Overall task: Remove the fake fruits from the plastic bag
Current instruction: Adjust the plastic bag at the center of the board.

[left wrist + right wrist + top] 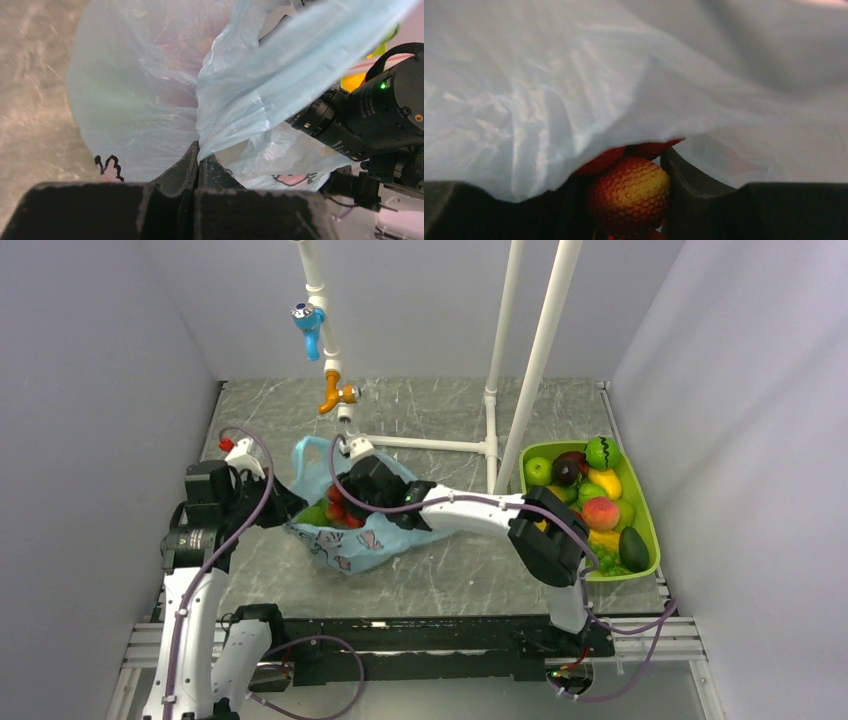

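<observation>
The light-blue plastic bag [355, 545] lies left of the table's middle, its mouth open toward the left. Red and green fake fruits [335, 508] show inside the mouth. My left gripper [290, 505] is shut on the bag's edge; in the left wrist view the film [240, 100] runs out from between the closed fingertips [199, 155]. My right gripper [345, 502] reaches into the bag. In the right wrist view a bumpy red-and-yellow fruit [629, 195] sits between its fingers, pressed against the right finger [684, 185]. Bag film [574, 75] drapes over the left finger and partly hides it.
A green tray [652, 508] full of fake fruits stands at the right edge. A white pipe frame [495, 390] rises behind the bag, and a blue tap and an orange tap [325, 360] hang above it. Grey walls close in on both sides.
</observation>
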Tool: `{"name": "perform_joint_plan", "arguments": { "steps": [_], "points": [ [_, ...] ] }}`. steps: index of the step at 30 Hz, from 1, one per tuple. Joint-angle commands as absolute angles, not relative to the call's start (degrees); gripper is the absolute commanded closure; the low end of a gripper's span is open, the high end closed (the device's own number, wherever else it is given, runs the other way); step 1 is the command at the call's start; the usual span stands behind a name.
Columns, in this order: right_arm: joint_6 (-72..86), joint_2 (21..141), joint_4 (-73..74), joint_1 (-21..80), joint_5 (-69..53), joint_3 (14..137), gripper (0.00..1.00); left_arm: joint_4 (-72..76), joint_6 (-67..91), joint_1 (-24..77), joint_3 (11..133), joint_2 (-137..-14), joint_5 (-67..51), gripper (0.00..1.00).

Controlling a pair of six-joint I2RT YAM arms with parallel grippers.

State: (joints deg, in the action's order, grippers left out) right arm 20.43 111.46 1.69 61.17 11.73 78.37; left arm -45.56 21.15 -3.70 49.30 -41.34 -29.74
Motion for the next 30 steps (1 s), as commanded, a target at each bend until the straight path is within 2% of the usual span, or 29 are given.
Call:
{"name": "perform_joint_plan", "arguments": {
  "steps": [1,6,11,17,21,25,27,30],
  "points": [
    [17.4,107.6,2.6,61.0,11.5,84.0,1.00,-42.9,20.7,-4.0,54.9,-41.6,-25.5,1.00],
    [21.7,102.6,0.3,61.1,6.0,80.7,1.00,-44.0,18.9,-4.0,48.2,-40.0,-26.3,1.00],
    [25.9,101.9,-8.6,61.1,1.5,71.5,1.00,-47.2,20.4,-3.8,44.3,-36.4,-29.9,1.00],
    [25.5,103.1,-9.4,61.0,1.3,72.0,1.00,-54.7,21.1,-3.8,41.5,-33.4,-32.1,1.00],
    [23.7,105.1,-9.9,60.9,1.0,76.0,0.82,-53.1,22.3,-3.7,34.4,-31.7,-35.6,1.00],
    [25.3,107.4,-10.0,60.7,0.3,80.7,0.80,-50.8,23.6,-3.7,32.7,-30.2,-37.5,1.00],
    [25.8,108.3,-8.8,60.7,0.7,82.8,0.68,-50.5,23.4,-3.7,32.9,-29.9,-37.8,1.00],
    [25.3,108.3,-9.6,60.6,0.4,83.0,0.73,-50.8,23.0,-3.7,32.9,-30.4,-38.0,1.00]
  ]
}}
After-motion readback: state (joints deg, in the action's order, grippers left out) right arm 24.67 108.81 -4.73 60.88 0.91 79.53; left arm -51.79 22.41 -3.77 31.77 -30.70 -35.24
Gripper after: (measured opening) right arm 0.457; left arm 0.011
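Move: The left fingers are shut on the bag's near-left rim. The cluster of red fruits in the bag lies about 10 cm to their right, 4 cm farther out and 12 cm lower, with the green fruit only some 3 cm to the right, 4 cm out and about 12 cm down. The right hand already grips a red fruit inside the bag; from it the pinched rim is about 9 cm left, 5 cm back and 10 cm up, the green fruit 6 cm left and 2 cm back, slightly lower. Still pinching the bag rim, the left hand rises a couple of centimetres, then hauls it down about 11 cm and back some 8 cm towards the base, edging right as its fingers tip further down. Meanwhile the right hand, keeping its half-open grip on the red fruit inside the bag, goes briefly forward, then lifts about 6 cm while drawing back, dips some 3 cm, and finally rises again while shifting left and slightly forward, its fingers tilting up a little. ##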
